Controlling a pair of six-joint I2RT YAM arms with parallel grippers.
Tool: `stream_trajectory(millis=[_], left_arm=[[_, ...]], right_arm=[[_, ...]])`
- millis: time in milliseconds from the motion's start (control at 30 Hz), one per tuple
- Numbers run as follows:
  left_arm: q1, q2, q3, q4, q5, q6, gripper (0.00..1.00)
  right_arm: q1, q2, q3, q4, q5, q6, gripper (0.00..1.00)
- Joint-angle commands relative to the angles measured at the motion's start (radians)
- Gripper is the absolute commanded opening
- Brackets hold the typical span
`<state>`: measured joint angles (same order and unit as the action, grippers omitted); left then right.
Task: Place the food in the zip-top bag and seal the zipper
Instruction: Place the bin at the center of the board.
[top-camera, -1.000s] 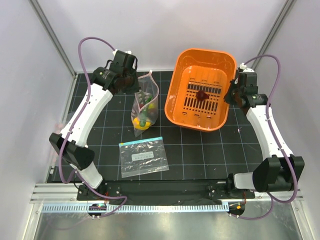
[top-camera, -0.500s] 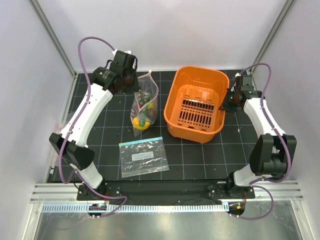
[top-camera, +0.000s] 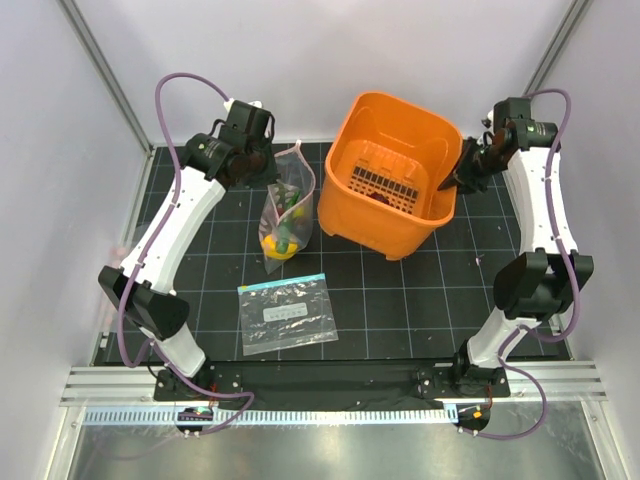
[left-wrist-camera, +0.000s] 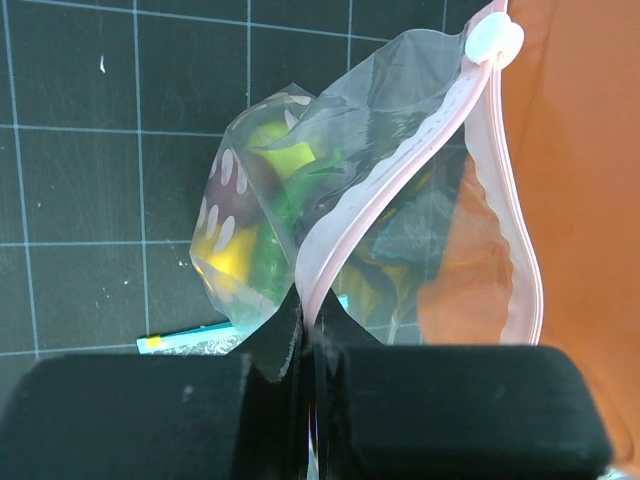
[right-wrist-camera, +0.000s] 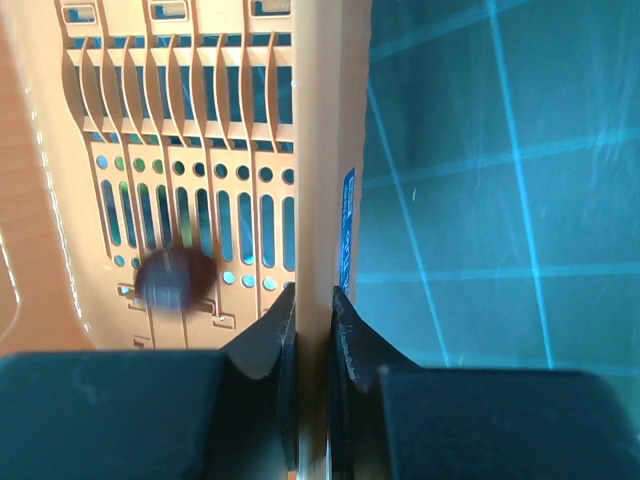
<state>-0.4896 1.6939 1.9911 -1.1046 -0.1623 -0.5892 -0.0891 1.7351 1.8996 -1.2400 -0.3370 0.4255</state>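
My left gripper is shut on the pink zipper of the zip-top bag, holding its mouth up and open. A yellow pepper and green food lie inside the bag. The white slider sits at the zipper's far end. My right gripper is shut on the right rim of the orange basket, which is lifted and tipped toward the bag. The dark maroon piece is inside the basket, blurred.
A second clear bag with a teal strip and white label lies flat on the black grid mat in front of the held bag. White walls and metal frame posts close in the back and sides.
The right arm has raised the basket's right side, tipping it up and leftward toward the bag. The maroon piece has slid across the basket floor. The left arm and bag have stayed put.
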Motion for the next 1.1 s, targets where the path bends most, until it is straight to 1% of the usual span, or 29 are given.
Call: stream_trajectory(millis=[0,100,133,200,300,367,467,600,767,900,967,1067], left_arm=[[0.002,-0.008,0.041,0.02,-0.014,0.015,0.02],[0.003,-0.007,0.046,0.017,-0.013,0.014,0.02],[0.003,-0.008,0.049,0.015,-0.013,0.014,0.02],[0.003,-0.008,0.051,0.014,-0.017,0.015,0.02],[0.002,-0.01,0.049,0.011,-0.02,0.015,0.02],[0.003,-0.011,0.049,0.011,-0.02,0.015,0.02],[0.003,-0.01,0.049,0.014,-0.016,0.015,0.02],[0.002,-0.005,0.055,0.011,-0.016,0.015,0.02],[0.003,-0.007,0.049,0.011,-0.019,0.017,0.02],[0.002,-0.007,0.052,0.009,-0.019,0.019,0.02],[0.003,-0.008,0.054,0.011,-0.02,0.019,0.02],[0.003,-0.007,0.051,0.011,-0.023,0.019,0.02]], right_arm=[[0.002,-0.037,-0.007,-0.161,-0.114,0.028,0.01],[0.0,-0.034,-0.01,-0.173,-0.198,0.059,0.01],[0.0,-0.025,0.002,-0.194,-0.204,0.067,0.01],[0.0,-0.016,0.024,-0.232,-0.203,0.079,0.01],[0.0,-0.012,0.053,-0.28,-0.14,0.078,0.01],[0.0,-0.019,0.009,-0.282,-0.117,0.07,0.01],[0.0,0.009,-0.085,-0.274,-0.146,0.027,0.01],[0.002,0.004,-0.094,-0.269,-0.06,0.013,0.01],[0.002,0.006,-0.151,-0.239,-0.082,0.01,0.01],[0.002,0.017,-0.12,-0.233,-0.074,0.01,0.01],[0.002,0.029,-0.062,-0.242,-0.06,0.015,0.01],[0.002,-0.008,-0.019,-0.176,-0.025,0.03,0.01]])
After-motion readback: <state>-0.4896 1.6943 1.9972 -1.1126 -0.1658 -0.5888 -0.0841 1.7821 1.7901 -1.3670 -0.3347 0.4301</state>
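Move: My right hand already holds the bin by its right rim; the bin's middle is about 11 cm to my left, level fore and aft, some 7 cm lower. The board's centre lies roughly 20 cm left, 11 cm back and 25 cm below. The filled bag hangs about 26 cm left and 4 cm back, 12 cm lower. From my left hand the board's centre is about 7 cm right, 11 cm back and 30 cm down. Keeping the bin's right rim pinched, I draw my right hand back about 4 cm and bring it down some 5 cm towards the board: mostly back at first, then mainly down, easing to a stop with a slight lift. As I go I tip the hand about 15 degrees so that the bin's far side dips. My left hand stays put, still holding the filled bag. ##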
